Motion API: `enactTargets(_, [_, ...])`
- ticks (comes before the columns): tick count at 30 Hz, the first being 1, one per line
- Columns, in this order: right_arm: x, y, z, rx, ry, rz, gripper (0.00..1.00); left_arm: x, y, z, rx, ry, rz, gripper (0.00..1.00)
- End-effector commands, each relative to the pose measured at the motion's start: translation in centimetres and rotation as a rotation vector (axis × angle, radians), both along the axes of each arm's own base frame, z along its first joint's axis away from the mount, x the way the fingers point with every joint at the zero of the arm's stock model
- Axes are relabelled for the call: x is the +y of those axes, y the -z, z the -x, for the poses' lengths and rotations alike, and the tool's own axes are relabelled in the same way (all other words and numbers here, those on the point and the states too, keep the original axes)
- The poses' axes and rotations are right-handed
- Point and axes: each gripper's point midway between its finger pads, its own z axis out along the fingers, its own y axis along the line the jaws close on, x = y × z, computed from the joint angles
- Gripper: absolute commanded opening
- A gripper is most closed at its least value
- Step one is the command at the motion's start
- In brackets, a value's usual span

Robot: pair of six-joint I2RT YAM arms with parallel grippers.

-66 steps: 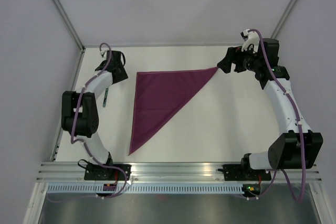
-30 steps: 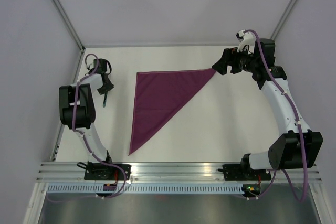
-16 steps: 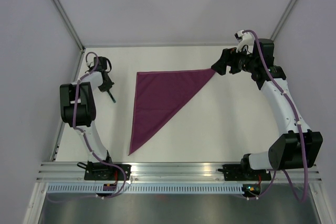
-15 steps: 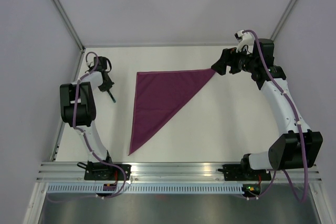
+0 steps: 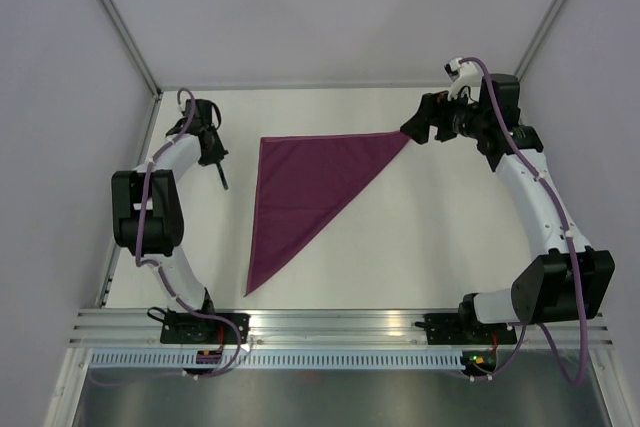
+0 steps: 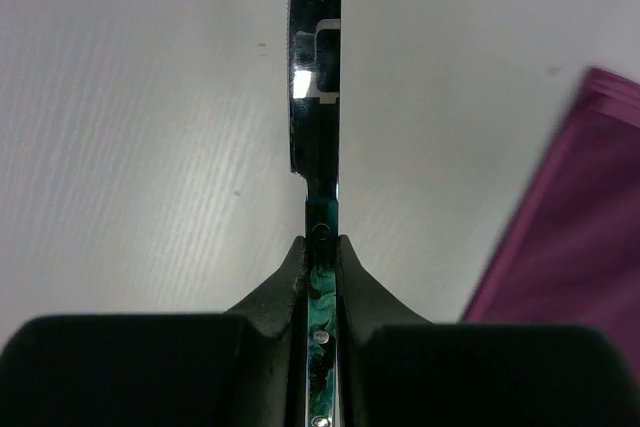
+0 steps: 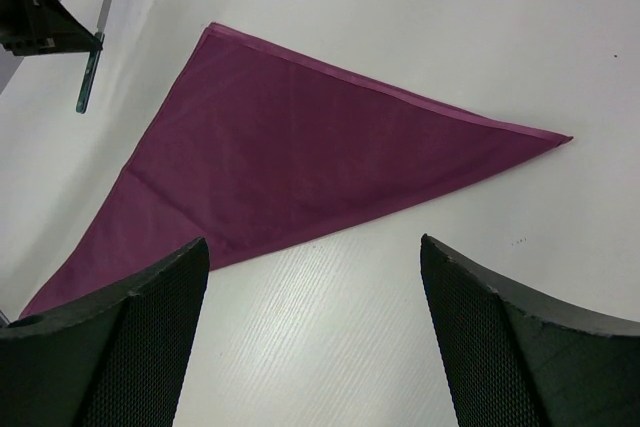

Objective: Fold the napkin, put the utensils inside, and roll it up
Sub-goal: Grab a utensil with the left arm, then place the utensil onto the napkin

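The napkin (image 5: 300, 187) lies flat on the white table, folded into a dark magenta triangle; it also shows in the right wrist view (image 7: 300, 162), and its edge shows in the left wrist view (image 6: 575, 247). My left gripper (image 5: 208, 147) (image 6: 320, 247) is shut on the green handle of a knife (image 6: 315, 77), one of the utensils. The knife (image 5: 221, 177) hangs left of the napkin's left corner, its steel blade pointing away from the fingers. My right gripper (image 5: 412, 130) (image 7: 315, 257) stands open high above the table beside the napkin's right tip, with nothing between its fingers.
Grey walls and slanted frame posts (image 5: 120, 27) close the table at the back and sides. An aluminium rail (image 5: 330, 322) with both arm bases runs along the near edge. Bare white table (image 5: 430, 237) lies right of the napkin.
My left gripper has shut on the knife, lifted it off the table and carried it back and slightly right. The right arm has barely moved.
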Motion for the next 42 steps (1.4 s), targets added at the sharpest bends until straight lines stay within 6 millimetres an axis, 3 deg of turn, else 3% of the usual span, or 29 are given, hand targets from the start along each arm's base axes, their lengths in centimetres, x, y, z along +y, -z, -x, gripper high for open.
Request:
enactTargets(1, [0.3,0.5,-0.2,0.012,-0.002,-0.002,0.91,-4.1,-6.7,-1.2,-0.155,0.217,-0.032,0.02])
enactTargets(4, [0.4,0.9,-0.3,0.019,-0.005,0.004,0.90,-7.6,-8.5,-1.0,-0.199,0.361,-0.024,0.02])
enactTargets(7, [0.4,1.0,-0.4,0.017,-0.001,0.010,0.91,-12.1,-9.1,-0.3,-0.213,0.532,-0.024,0.02])
enactTargets(8, [0.4,1.1,-0.4,0.018,-0.002,0.012,0.90,-14.8,-9.2,0.3,-0.213,0.615,-0.011,0.02])
enactTargets(12, [0.5,1.2,-0.4,0.019,-0.002,0.014,0.91,-20.7,-7.2,2.8,-0.149,0.873,0.012,0.02])
enactTargets(17, [0.5,1.1,-0.5,0.010,-0.006,0.019,0.90,-26.4,-5.2,5.3,-0.091,1.101,0.081,0.02])
enactTargets(20, [0.5,1.1,-0.6,0.007,-0.002,0.026,0.90,-28.5,-4.8,6.1,-0.076,1.158,0.107,0.02])
enactTargets(28, [0.4,1.3,-0.7,0.009,0.005,0.034,0.90,-32.1,-1.0,9.3,0.028,1.247,0.147,0.02])
enactTargets(34, [0.4,1.5,-0.6,0.012,0.004,0.038,0.90,-33.8,0.4,10.0,0.031,1.226,0.145,0.02])
enactTargets(42, [0.4,1.4,-0.6,0.010,0.003,0.041,0.90,-34.0,1.5,10.4,0.027,1.186,0.157,0.02])
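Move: Some 32 cm to the right of the left hand, 13 cm back and 4 cm below lies the middle of the napkin's slanting fold; this hand already holds the knife just clear of the table, blade pointing outward. The napkin's far left corner is nearest, about 7 cm ahead and 12 cm right; its near corner lies roughly 34 cm back and 10 cm right. From the right hand, that fold middle is about 20 cm left, 7 cm back and 26 cm below. Swinging the held knife about 33 cm right and 11 cm back, the left hand first arcs up some 7 cm, crosses over the napkin, then sinks by more than it rose, slowing near the middle of the slanting fold. The wrist turns roughly 70 degrees clockwise to lay the blade's line along that fold; the fingers keep pinching the handle just behind the blade. ##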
